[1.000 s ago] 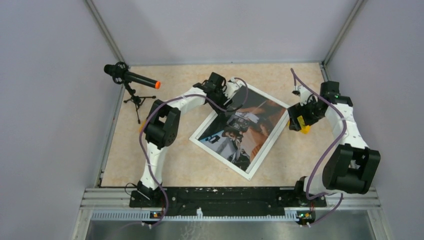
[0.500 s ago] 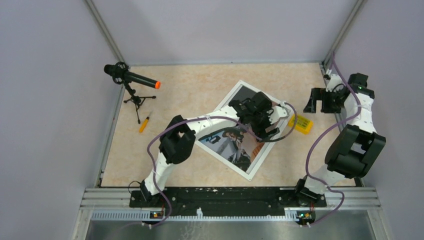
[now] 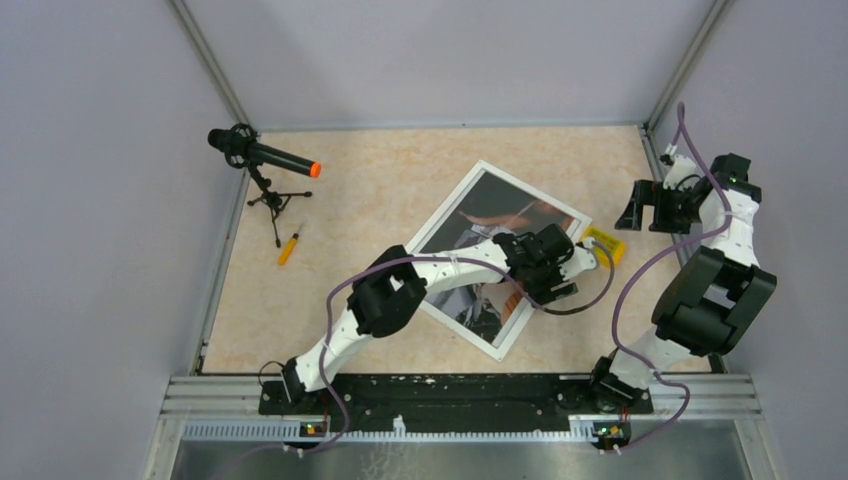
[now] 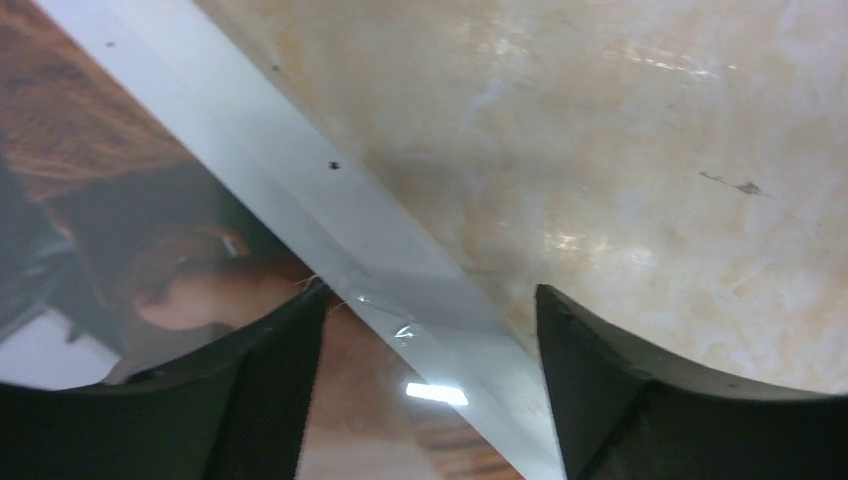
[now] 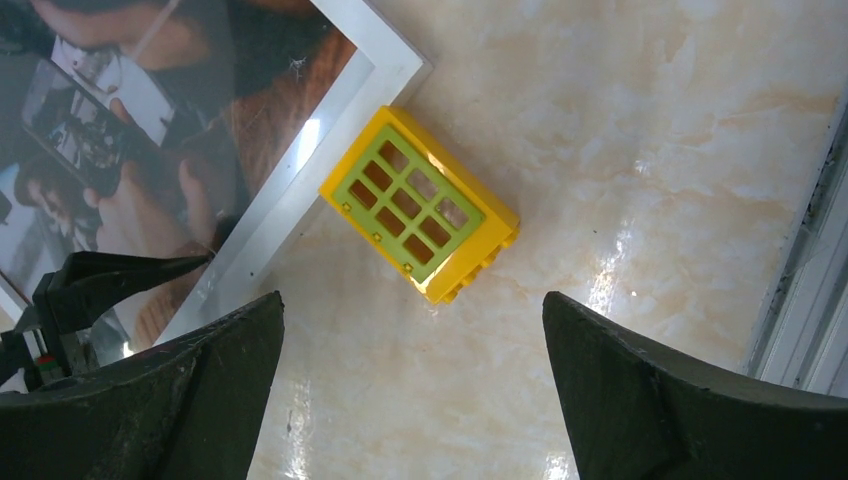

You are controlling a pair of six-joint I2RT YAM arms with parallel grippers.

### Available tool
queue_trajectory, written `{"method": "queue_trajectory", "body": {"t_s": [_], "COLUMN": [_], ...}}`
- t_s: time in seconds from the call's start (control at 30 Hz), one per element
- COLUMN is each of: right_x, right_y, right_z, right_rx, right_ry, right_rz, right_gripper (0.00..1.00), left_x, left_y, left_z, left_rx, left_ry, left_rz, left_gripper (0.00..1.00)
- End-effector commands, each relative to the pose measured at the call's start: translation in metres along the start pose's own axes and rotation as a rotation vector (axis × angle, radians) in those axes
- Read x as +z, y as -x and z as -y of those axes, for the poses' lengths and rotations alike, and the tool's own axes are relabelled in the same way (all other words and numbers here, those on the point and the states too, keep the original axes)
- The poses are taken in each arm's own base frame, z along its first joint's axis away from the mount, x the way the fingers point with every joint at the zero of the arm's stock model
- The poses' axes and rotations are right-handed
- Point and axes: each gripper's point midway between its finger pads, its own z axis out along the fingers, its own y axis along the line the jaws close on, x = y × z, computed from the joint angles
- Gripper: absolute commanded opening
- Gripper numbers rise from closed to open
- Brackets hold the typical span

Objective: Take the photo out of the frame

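Observation:
The frame (image 3: pixel 495 348), thin white border, lies face up at mid-table with the dark photo (image 3: pixel 505 205) inside it. My left arm reaches across it. The left gripper (image 3: pixel 578 262) is open at the frame's right edge. In the left wrist view the left gripper (image 4: pixel 430 295) straddles the white border (image 4: pixel 300 185): one finger over the glossy photo (image 4: pixel 120 200), the other over bare table. My right gripper (image 3: pixel 632 208) hangs open near the right wall, holding nothing. In its wrist view the right gripper (image 5: pixel 412 297) looks down on the frame's corner (image 5: pixel 290 190) and the photo (image 5: pixel 120 130).
A yellow block (image 3: pixel 605 247) with a green grid face (image 5: pixel 420 205) lies against the frame's right corner. A microphone on a small tripod (image 3: pixel 262 160) and an orange-handled tool (image 3: pixel 288 248) are at the left. A metal rail (image 5: pixel 810 300) runs along the right edge.
My left arm has swept from the frame's far corner across the photo to its right edge. My right gripper has drawn back from the yellow block towards the right wall.

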Motion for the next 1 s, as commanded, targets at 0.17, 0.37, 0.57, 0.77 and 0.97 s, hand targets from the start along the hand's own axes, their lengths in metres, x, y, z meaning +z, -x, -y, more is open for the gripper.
{"method": "queue_trajectory", "body": {"t_s": [0.17, 0.37, 0.57, 0.77, 0.97], "right_x": [-0.012, -0.008, -0.002, 0.012, 0.023], "right_y": [-0.011, -0.032, -0.033, -0.034, -0.034], "right_z": [-0.011, -0.015, -0.024, -0.045, -0.066], "right_rx": [-0.063, -0.042, -0.037, -0.059, -0.042], "right_ry": [0.023, 0.033, 0.062, 0.113, 0.177], "right_rz": [-0.022, -0.069, -0.080, -0.109, -0.120], "right_gripper": [0.99, 0.99, 0.99, 0.99, 0.99], "left_x": [-0.023, -0.060, -0.099, -0.137, -0.158], "left_y": [-0.044, -0.101, -0.170, -0.235, -0.205], "left_z": [-0.029, -0.020, 0.014, 0.014, -0.030], "left_rx": [0.081, 0.198, 0.324, 0.416, 0.331], "left_ry": [0.160, 0.103, -0.100, -0.183, -0.111], "left_rz": [-0.151, -0.268, -0.336, -0.371, -0.232], "left_gripper": [0.46, 0.36, 0.31, 0.29, 0.44]}}
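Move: The frame's right-hand bar lies right at the left hand, within its open fingers and about 1 cm lower and 1 cm to the left. From that hand, the frame's middle is roughly 12 cm left and 7 ahead, its near corner 16 back and 10 left, and the yellow block 12 ahead and 11 right. For the right hand, the gripped stretch of bar is some 10 cm back, 21 left and 12 below. Leftward in one long sweep, the left hand draws the frame some 25 cm by its bar, drifting about 4 cm back, after first closing its fingers to pinch the bar nearly on the spot. The wrist tilts and turns roughly 20 degrees clockwise. Still open and clear of the table, the right hand eases back and down a little, then about 5 cm left near the yellow block. ##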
